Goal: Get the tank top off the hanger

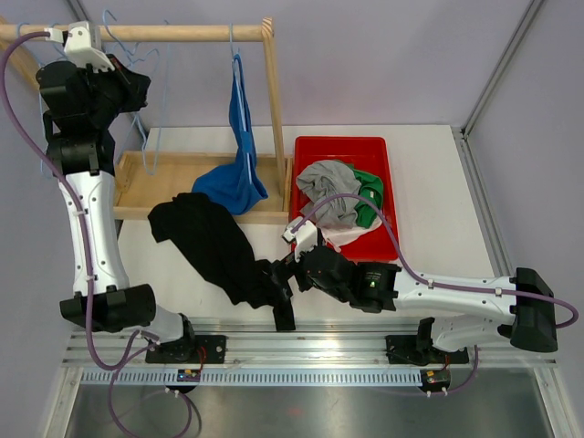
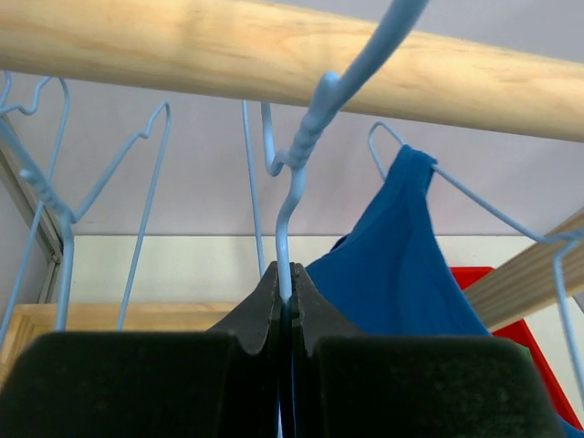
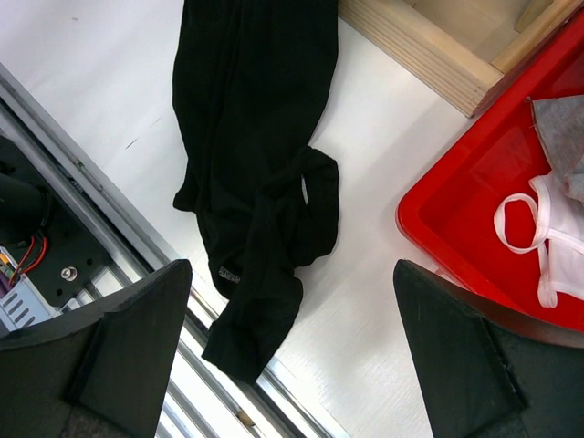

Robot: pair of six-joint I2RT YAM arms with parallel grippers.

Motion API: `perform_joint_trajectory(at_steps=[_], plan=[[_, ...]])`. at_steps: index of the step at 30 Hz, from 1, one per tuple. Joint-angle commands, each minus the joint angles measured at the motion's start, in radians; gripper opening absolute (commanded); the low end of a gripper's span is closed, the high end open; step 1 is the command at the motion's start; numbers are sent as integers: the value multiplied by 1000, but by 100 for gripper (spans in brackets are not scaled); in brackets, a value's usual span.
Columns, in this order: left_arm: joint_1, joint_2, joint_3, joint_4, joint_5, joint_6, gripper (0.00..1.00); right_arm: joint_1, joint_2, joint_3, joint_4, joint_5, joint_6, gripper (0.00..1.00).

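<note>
A black tank top [image 1: 214, 251] lies crumpled on the white table, off any hanger, and fills the top of the right wrist view [image 3: 255, 137]. My right gripper [image 3: 292, 347] hovers open well above its lower end, with nothing between the fingers; it shows near the table's front edge [image 1: 278, 274]. Up by the wooden rod [image 1: 182, 33], my left gripper [image 2: 286, 274] is shut on the neck of a light blue wire hanger [image 2: 285, 237], whose hook is held above the rod. A blue tank top [image 1: 239, 155] hangs on another hanger [image 2: 474, 196] to the right.
More bare wire hangers [image 2: 137, 192] hang left of the held one. The rack's wooden base tray [image 1: 137, 187] sits under the rod, its upright post [image 1: 275, 100] at the right. A red bin [image 1: 345, 146] with grey, green and white clothes stands right of it.
</note>
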Motion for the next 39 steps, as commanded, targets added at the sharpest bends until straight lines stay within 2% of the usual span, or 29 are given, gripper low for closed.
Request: perform_joint_trajectory(at_steps=[1, 10, 15, 24, 26, 27, 30, 32, 33, 39], plan=[[14, 53, 22, 35, 43, -21, 0, -8, -3, -4, 23, 28, 19, 99], [19, 92, -1, 39, 39, -12, 0, -8, -7, -19, 23, 34, 31, 100], [17, 38, -98, 78, 26, -9, 0, -9, 0, -24, 36, 28, 34, 100], [16, 15, -101, 81, 11, -21, 0, -12, 6, -23, 34, 28, 43, 100], [14, -3, -104, 85, -6, -26, 9, -12, 3, -27, 36, 32, 45, 100], [10, -11, -104, 87, -19, -26, 26, -12, 2, -27, 34, 32, 46, 99], [4, -45, -109, 88, -29, -32, 62, -12, 5, -24, 30, 34, 48, 99], [0, -84, -127, 102, -30, -36, 95, -12, 6, -24, 30, 29, 51, 100], [-3, -97, -135, 117, -32, -42, 99, -12, 8, -24, 30, 28, 51, 99], [-21, -279, -247, 179, -46, -58, 99, -14, 16, -27, 31, 22, 62, 99]])
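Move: My left hand still grips the bared hanger by its wire just below the neck. The bare spot on the wooden rail where its hook belongs is about 9 cm ahead, 1 cm left and some 6 cm higher. The nearest empty hanger sits about 6 cm to the left of that spot; the blue tank top hangs roughly 9 cm ahead of my hand, 17 cm right and 15 cm below. From my right hand the spot is about 35 cm ahead, 25 cm left and 36 cm up. I lower the hanger's hook onto the rail, my left hand going down about 5 cm and forward about 4 cm with a small tip downward. I ease back slightly and hold there, then spread my fingers wide to let go of the wire and draw back some 6 cm while rising about 4 cm, away from the rail. ##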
